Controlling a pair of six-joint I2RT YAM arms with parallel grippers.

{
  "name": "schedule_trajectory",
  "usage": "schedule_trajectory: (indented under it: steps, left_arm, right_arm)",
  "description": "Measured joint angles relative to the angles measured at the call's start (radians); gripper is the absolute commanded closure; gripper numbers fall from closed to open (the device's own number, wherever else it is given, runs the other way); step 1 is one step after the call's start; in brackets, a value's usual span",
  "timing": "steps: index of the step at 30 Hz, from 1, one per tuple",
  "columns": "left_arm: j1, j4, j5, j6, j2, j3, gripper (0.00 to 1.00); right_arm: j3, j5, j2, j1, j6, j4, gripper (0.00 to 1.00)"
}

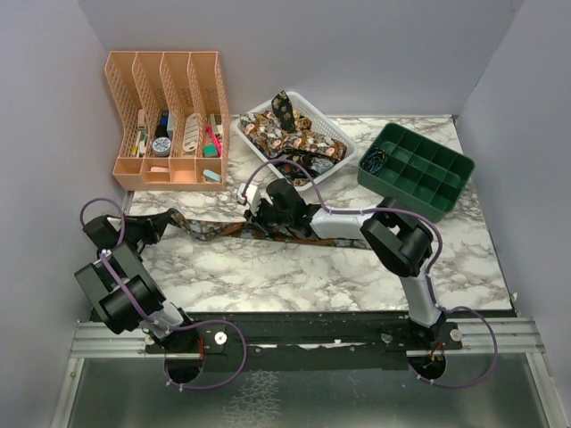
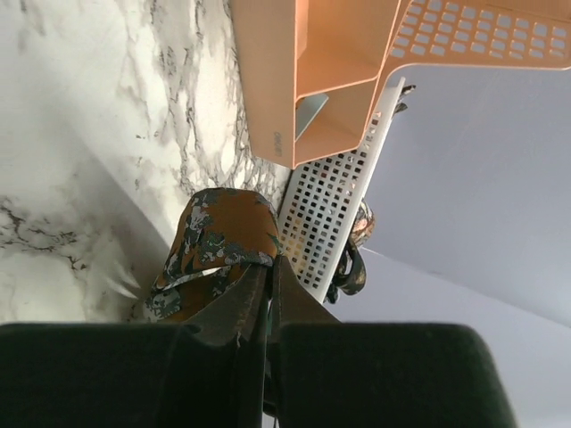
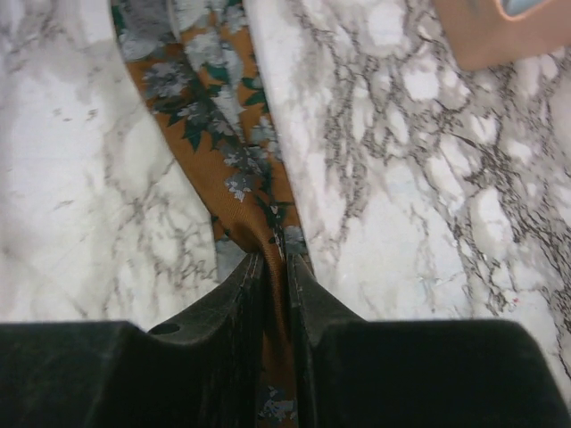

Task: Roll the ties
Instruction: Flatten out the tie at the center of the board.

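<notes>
One orange-and-dark patterned tie (image 1: 210, 230) lies stretched across the marble table between my two grippers. My left gripper (image 1: 166, 221) is at its left end. In the left wrist view the left gripper (image 2: 270, 267) is shut on a folded-over end of the tie (image 2: 219, 241). My right gripper (image 1: 256, 210) is near the tie's middle. In the right wrist view the right gripper (image 3: 277, 261) is shut on the tie (image 3: 223, 152), whose fabric bunches up between the fingers. More ties (image 1: 285, 134) are piled in the white basket (image 1: 343, 134).
A peach desk organizer (image 1: 169, 116) with stationery stands at the back left, close behind the left gripper. A dark green compartment tray (image 1: 415, 169) sits at the back right. In the left wrist view the white basket (image 2: 335, 223) is right beside the fingers.
</notes>
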Motion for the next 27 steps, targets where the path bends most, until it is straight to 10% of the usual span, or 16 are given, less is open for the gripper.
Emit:
schedule_trajectory:
  steps: [7,14,27]
  left_arm:
    - [0.028,0.002,-0.038,-0.007,0.029,-0.028,0.61]
    - [0.082,-0.001,-0.051,-0.016,0.053,-0.051,0.36]
    - [0.114,-0.23,-0.055,0.135,0.047,0.036,0.28]
  right_arm:
    - [0.019,0.13,0.068,0.0,0.051,0.035,0.74]
    - [0.018,0.126,0.077,0.0,0.061,0.035,0.49]
    - [0.097,0.031,0.079,0.0,-0.044,-0.15,0.3]
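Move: The left hand still holds the tie's left end; the board spot for that end lies about 8 cm below it, some 2 cm back and 1 cm to the left. The orange organizer's middle is roughly 24 cm ahead of that hand and 3 cm to the left. The right hand pinches a bunched stretch of the tie, with its board spot about 5 cm straight below; from this hand the white basket's middle lies some 24 cm ahead and 15 cm to the right, about level in height. The left hand carries the tie's end down about 4 cm while drawing out to its left and slightly back, the fingertips tipping some 10 degrees lower, and opens wide to let go of the end on the way. The right hand goes about 2 cm forward and 3 cm down to the board with its pinched stretch, then opens wide to release the cloth while easing some 2 cm back, staying low over the tie. ##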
